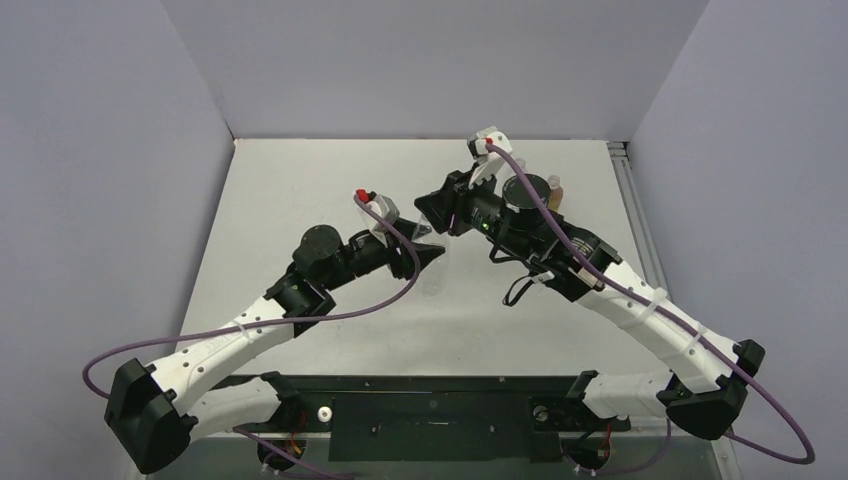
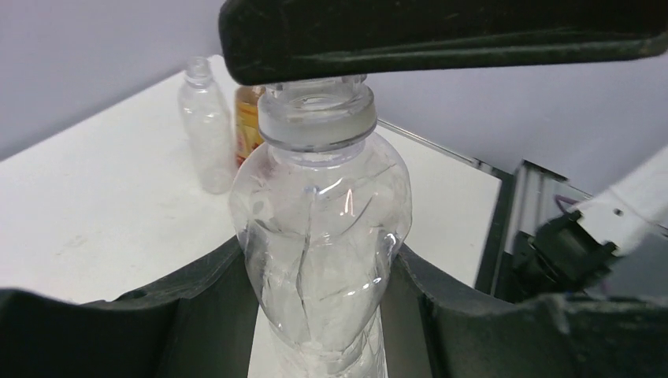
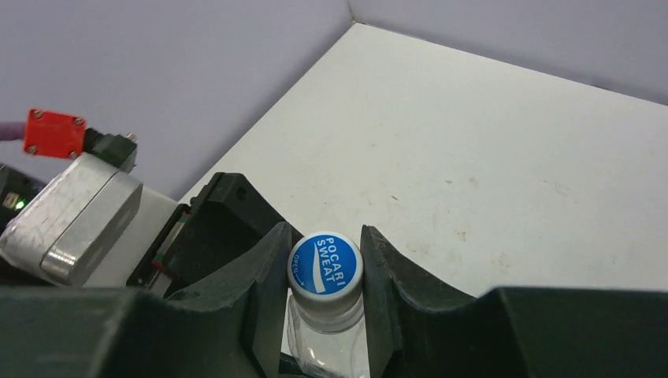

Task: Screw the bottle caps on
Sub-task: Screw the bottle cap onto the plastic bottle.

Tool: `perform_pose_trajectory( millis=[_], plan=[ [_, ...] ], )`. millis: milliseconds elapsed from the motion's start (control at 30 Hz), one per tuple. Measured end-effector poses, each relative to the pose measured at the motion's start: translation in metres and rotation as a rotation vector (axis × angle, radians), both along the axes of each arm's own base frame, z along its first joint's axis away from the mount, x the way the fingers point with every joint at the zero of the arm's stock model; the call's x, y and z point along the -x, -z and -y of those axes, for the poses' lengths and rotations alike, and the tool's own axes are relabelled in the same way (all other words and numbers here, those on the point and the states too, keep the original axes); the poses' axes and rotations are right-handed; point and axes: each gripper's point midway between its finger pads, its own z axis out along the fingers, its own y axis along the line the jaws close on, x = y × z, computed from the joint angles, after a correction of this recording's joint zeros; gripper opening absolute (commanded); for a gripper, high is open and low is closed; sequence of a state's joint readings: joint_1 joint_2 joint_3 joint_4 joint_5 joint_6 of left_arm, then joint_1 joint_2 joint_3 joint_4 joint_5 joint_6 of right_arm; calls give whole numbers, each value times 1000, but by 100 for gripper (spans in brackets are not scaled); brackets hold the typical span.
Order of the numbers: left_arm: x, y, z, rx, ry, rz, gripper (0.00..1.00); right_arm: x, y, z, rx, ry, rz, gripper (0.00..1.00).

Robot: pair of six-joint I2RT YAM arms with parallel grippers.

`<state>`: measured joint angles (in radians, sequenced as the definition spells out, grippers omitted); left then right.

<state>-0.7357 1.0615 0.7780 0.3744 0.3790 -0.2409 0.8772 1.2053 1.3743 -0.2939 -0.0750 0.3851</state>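
A clear colourless bottle (image 2: 319, 228) stands upright between the fingers of my left gripper (image 2: 319, 250), which is shut on its body. In the top view this pair is at mid-table, with the left gripper (image 1: 428, 256) on the bottle (image 1: 438, 272). The blue-and-white cap (image 3: 324, 264) sits on this bottle's neck (image 3: 327, 335). My right gripper (image 3: 324, 236) is shut on the cap from the side, a finger pressing each side. In the left wrist view a right finger (image 2: 441, 39) hides the cap top. In the top view the right gripper (image 1: 432, 212) hangs just over the left.
A second clear bottle (image 2: 203, 130) and an amber bottle (image 2: 249, 126) stand together at the back right, partly hidden behind the right arm (image 1: 553, 188). The table's right edge has a dark rail (image 2: 492, 228). Purple cables trail from both arms.
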Motion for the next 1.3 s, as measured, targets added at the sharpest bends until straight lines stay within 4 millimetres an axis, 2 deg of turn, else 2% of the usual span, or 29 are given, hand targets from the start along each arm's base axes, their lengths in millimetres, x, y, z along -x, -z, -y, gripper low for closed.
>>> perform_pose_trajectory(
  millis=[200, 433, 600, 733, 933, 1100, 1300],
  plan=[
    [-27, -6, 2, -55, -179, 49, 0, -22, -6, 7, 61, 246, -18, 0],
    [-45, -5, 6, -99, -273, 45, 0, -40, -1, 16, 140, 500, -12, 0],
    [-46, 4, 6, -125, -282, 27, 0, -44, 7, 18, 181, 578, -16, 18],
    [-44, 4, 7, -128, -269, 31, 0, -42, 5, 20, 190, 586, -20, 29],
    [-39, -8, 4, -106, -247, 60, 0, -28, -4, 16, 200, 534, -31, 53],
    [-36, -7, 0, -104, -235, 61, 0, -18, -5, 8, 196, 480, -47, 74],
    [-28, -3, 0, -103, -196, 57, 0, -16, -2, 13, 205, 452, -70, 82]
  ],
)
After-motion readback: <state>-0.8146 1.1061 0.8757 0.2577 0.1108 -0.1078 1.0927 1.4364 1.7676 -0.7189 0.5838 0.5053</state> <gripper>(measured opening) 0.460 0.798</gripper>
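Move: The blue cap sits on the neck of the held plastic bottle, already pinched at the right hand's finger pads; the bottle's middle is roughly 9 cm straight below them. From that hand the empty clear bottle stands about 23 cm ahead, 22 cm to the right and 29 cm lower, and the orange-labelled bottle about 24 cm ahead and 30 cm to the right, equally low. From the left hand, gripping the held bottle, the cap is some 8 cm straight above. The cap is twisted on the bottle neck: the right hand, still pinching the cap, goes about 5 cm forward while turning some 35 degrees clockwise. The left hand keeps its grip on the bottle, going forward alongside and turning counter-clockwise by half as much. Then both ease back 2 to 3 cm as the right fingers open wide and let go of the cap. ##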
